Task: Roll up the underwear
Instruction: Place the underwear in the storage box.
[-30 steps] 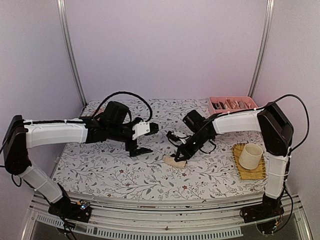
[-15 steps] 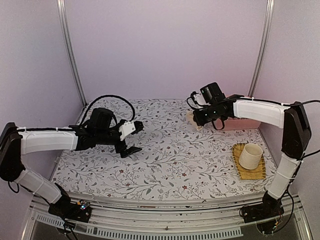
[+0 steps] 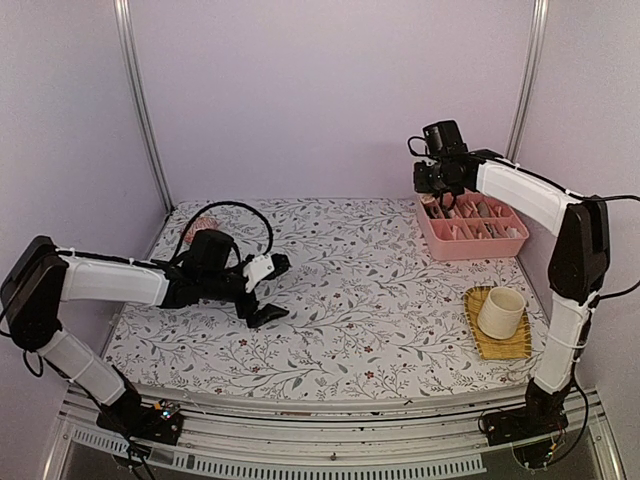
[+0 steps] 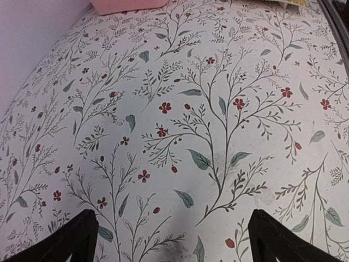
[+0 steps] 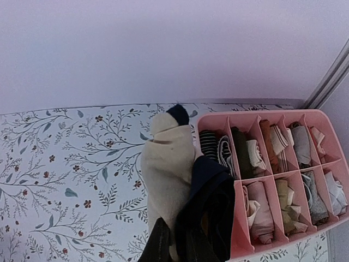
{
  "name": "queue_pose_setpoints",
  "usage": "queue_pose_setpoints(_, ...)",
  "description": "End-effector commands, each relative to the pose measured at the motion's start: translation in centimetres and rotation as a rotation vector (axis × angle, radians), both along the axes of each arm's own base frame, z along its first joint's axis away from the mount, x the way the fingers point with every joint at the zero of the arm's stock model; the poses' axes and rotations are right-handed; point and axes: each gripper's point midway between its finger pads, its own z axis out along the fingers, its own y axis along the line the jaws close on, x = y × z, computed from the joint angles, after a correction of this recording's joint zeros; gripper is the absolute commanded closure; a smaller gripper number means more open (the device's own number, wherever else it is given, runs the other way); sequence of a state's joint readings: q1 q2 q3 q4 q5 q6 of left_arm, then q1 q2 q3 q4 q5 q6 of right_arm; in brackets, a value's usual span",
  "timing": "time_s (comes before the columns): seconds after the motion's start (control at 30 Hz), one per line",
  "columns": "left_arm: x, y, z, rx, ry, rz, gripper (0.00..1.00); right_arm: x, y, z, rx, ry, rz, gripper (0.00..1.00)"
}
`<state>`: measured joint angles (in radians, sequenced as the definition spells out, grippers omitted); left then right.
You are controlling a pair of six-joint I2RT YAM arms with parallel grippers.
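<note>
The beige underwear (image 5: 168,164) with black edging is rolled into a tight bundle and hangs in my right gripper (image 5: 182,237), which is shut on its lower end. In the top view the right gripper (image 3: 430,182) is raised high at the back right, over the left end of the pink divided box (image 3: 478,242). A dark roll with pale stripes (image 5: 209,143) lies in the box's back left corner compartment. My left gripper (image 3: 274,290) stands open low over the table at the left. In the left wrist view the left gripper (image 4: 174,240) has only the flowered cloth between its fingers.
The pink box (image 5: 238,192) has several compartments filled with rolled clothes. A cream cup (image 3: 500,311) stands on a yellow mat (image 3: 497,347) at the right front. A reddish-pink thing (image 3: 197,224) shows partly behind the left arm. Metal posts rise at both back corners.
My right gripper lifted the beige roll from the middle of the table and carried it up and to the back right over the pink box. The left arm drew back leftward, still open.
</note>
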<state>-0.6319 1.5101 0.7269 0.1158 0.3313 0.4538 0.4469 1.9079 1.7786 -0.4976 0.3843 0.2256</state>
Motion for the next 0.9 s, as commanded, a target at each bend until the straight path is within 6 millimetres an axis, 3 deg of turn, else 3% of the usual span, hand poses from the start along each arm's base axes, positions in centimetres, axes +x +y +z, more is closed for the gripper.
queue_pose_setpoints(0.0, -1.0, -0.8, 2.0, -0.097, 0.010, -0.057, 0.02, 1.3, -4.0, -5.4, 0.018, 0.160, -0.070, 0.98)
queue_pose_setpoints(0.13, -2.2, -1.1, 2.6, -0.152, 0.008, -0.108, 0.02, 1.9, -6.4, -8.5, 0.016, 0.232, -0.105, 0.98)
queue_pose_setpoints(0.3, -2.7, -1.2, 3.6, -0.200, -0.014, -0.118, 0.01, 2.4, -7.2, -12.5, 0.030, 0.321, -0.069, 0.98)
queue_pose_setpoints(0.6, -2.4, -0.9, 3.8, -0.203, -0.049, -0.097, 0.01, 2.2, -6.3, -14.6, 0.064, 0.375, 0.003, 0.98)
queue_pose_setpoints(0.87, -2.4, -0.9, 3.6, -0.201, -0.041, -0.101, 0.01, 1.3, -6.6, -18.0, 0.051, 0.472, -0.008, 0.98)
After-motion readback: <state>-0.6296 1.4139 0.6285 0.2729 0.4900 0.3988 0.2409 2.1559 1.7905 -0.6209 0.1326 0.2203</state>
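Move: The rolled underwear, shut in the right fingers, is bound for the storage box's near left compartment, whose middle lies about 4 cm ahead of that hand, 7 cm to its right and 21 cm below. The striped rolls are in the compartment roughly 8 cm beyond it, and the pink roll sits some 6 cm to its right. From the open left hand, the same compartment is about 27 cm ahead, 44 cm right and 6 cm lower. The beige-and-navy roll, still pinched, is carried down some 15 cm by the right hand and about 7 cm to the right. The sideways part comes early; then the hand sinks almost straight to the box's near left compartment, slowing midway, while the wrist tips the fingers down some 25 degrees. The left hand, empty and open, draws back and rises about 3 cm each. ##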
